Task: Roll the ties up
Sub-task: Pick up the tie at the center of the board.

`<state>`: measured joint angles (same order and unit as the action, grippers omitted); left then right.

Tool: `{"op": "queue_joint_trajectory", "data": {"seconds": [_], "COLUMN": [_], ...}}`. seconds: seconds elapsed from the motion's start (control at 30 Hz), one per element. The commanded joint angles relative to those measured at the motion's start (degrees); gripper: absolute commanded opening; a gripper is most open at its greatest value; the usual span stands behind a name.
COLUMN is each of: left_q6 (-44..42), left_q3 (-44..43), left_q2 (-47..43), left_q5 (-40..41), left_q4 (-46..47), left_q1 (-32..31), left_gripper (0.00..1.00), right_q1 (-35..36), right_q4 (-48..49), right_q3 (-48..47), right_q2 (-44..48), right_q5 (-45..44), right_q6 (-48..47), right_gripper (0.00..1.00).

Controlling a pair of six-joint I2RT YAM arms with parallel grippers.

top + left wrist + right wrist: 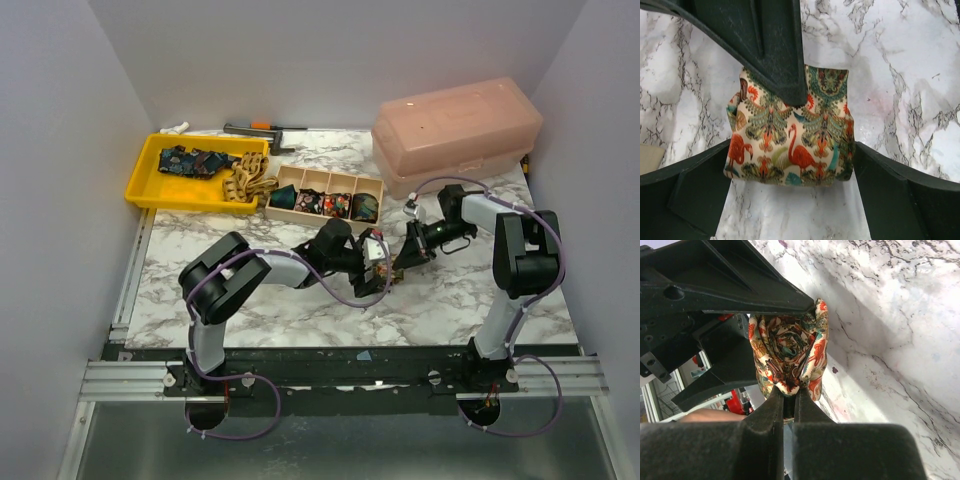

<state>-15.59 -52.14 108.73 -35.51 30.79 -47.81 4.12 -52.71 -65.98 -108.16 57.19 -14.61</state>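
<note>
A rolled tie [790, 135] with red flamingos on cream cloth is held up above the marble table by my right gripper. My left gripper [792, 150] is open, with one finger at each end of the roll. In the right wrist view the roll's spiral end [790, 347] faces the camera, and my right gripper [789, 392] is shut on its lower edge. From above, the left gripper [372, 262] and the right gripper [402, 266] meet at the table's middle, hiding most of the roll. Unrolled ties, a dark blue one [190, 160] and a tan one [245, 180], lie at a yellow tray [170, 203].
A wooden box with compartments [300, 216] behind the grippers holds several rolled ties [335, 204]. A pink lidded plastic case [460, 130] stands at the back right. Small tools [260, 128] lie by the back wall. The tan tie hangs over the tray's right rim.
</note>
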Motion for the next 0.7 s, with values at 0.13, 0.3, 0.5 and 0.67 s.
{"op": "queue_joint_trajectory", "data": {"seconds": [0.13,0.3,0.5,0.67], "left_q6": [-2.88,-5.97,-8.66,-7.03], "left_q3": [-1.91,-0.32,0.09,-0.52], "left_q2": [0.96,1.33,0.53,-0.67], "left_q5": [2.83,5.99,2.00,1.59], "left_q4": [0.43,1.34,0.59,-0.86], "left_q1": [-1.93,-2.00,-2.11,-2.15], "left_gripper": [0.85,0.98,0.84,0.39], "right_q1": [0.97,1.04,1.92,2.03], "right_q4": [-5.05,-6.25,-6.79,-6.78], "right_q3": [-1.44,-0.67,-0.43,-0.42], "right_q2": [1.02,1.37,1.63,1.55], "right_q5": [4.42,4.16,4.82,4.19], "right_q6": [-3.60,-4.83,-4.99,-4.69], "right_gripper": [0.00,0.00,0.00,0.00]}}
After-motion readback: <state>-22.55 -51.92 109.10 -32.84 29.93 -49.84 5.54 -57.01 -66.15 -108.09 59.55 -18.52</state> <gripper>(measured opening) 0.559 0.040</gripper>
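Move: The rolled tie hangs clear of the board, its end already pinched in the right hand's tips; its middle is about 3 cm to the left of that hand's point and 1 cm below. From the left hand, whose wide-open jaws face it, the tie sits some 2 cm to the right, level fore and aft and about 1 cm lower. The compartment box lies about 18 cm ahead of the left hand, 13 cm left and 4 cm lower; its dark green rolled tie is about 15 cm ahead, 4 cm left and 4 cm lower. The rolled tie, kept shut in the right fingers, is drawn about 1.5 cm back and a little up and left, towards the left hand. The open left hand first nudges about 1 cm right towards the roll, then eases down about 1 cm, rolling some 5 degrees with its forward side rising, as its fingers close to roughly half open against both sides of the roll. ##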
